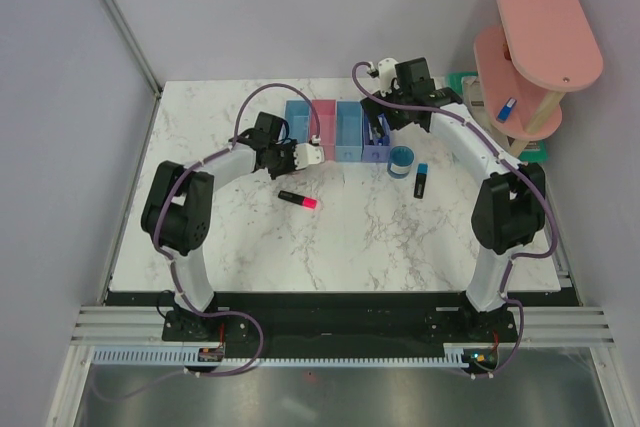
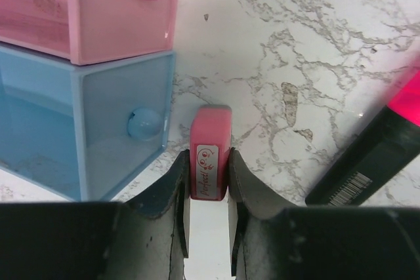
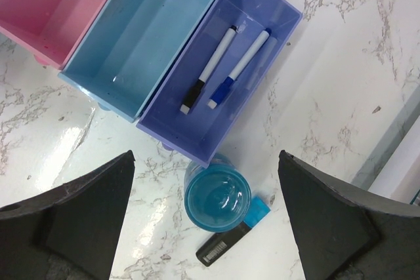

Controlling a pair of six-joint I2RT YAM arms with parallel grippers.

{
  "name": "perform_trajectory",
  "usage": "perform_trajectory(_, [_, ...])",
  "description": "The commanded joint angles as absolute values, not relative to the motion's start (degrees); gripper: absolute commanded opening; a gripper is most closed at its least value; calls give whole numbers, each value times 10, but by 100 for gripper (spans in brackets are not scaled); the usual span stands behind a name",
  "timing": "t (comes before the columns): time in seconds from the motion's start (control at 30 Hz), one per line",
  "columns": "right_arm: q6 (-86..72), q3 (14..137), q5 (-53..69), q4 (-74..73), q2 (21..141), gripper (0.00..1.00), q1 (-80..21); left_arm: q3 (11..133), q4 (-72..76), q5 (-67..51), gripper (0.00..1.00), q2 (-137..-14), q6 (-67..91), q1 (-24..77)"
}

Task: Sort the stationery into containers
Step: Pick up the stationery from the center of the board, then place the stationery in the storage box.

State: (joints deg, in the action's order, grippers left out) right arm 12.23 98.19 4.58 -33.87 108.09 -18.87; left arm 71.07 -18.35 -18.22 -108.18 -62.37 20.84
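My left gripper [image 2: 209,175] is shut on a small pink eraser [image 2: 210,152], which rests on the marble just in front of the blue tray [image 2: 125,122] and pink tray [image 2: 118,18] of the containers [image 1: 335,127]. A pink-ended highlighter [image 1: 298,199] lies beside it. My right gripper [image 3: 206,155] hangs open and empty above the round blue pot [image 3: 218,200]. A blue-ended highlighter [image 3: 233,239] lies beside the pot. Two thin pens [image 3: 210,70] lie in the violet-blue tray [image 3: 177,142].
At the back right stands a pink two-tier shelf [image 1: 540,37] with a small blue item [image 1: 507,108] on its lower tier. A green tray [image 1: 465,87] sits under it. White walls close the table on the left and at the back.
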Motion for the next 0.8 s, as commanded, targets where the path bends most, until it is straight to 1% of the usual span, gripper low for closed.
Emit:
perform_trajectory(0.0, [119, 966, 35, -337, 1040, 98, -186, 739, -240, -208, 2, -1035, -580, 214])
perform_trajectory(0.17, [119, 954, 34, -337, 1023, 98, -187, 784, -290, -231, 2, -1001, -544, 216])
perform_trajectory(0.33, [121, 936, 29, -336, 1006, 98, -186, 834, -293, -211, 2, -990, -520, 216])
perform_trajectory(0.53, [125, 925, 25, -336, 1000, 98, -185, 909, -258, -164, 2, -1036, -535, 214])
perform_trajectory(0.77, [127, 922, 26, -336, 1005, 98, -182, 985, -227, -141, 2, -1143, -582, 208])
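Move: The pink eraser is already pinched in the left hand, low over the board; the left-hand blue box it is taken to is centred about 9 cm ahead and 2 cm right of that hand, at nearly its height. The pink box stands just right of it, some 9 cm ahead and 8 cm right of the hand, and the black marker lies roughly 9 cm back and 2 cm right. From the right hand, that blue box is about 24 cm left, 3 cm ahead and 13 cm down. Keeping its pinch on the pink eraser, the left hand first eases back about 2 cm from the box front, then climbs steeply, some 14 cm in all, and late in the rise swings forward and a little right to bring the eraser over the open blue box, the wrist tilting the fingertips some 15 degrees outward. Meanwhile the empty right hand, fingers still wide open, draws back a couple of centimetres and slightly right, over the purple box side and touching nothing. ##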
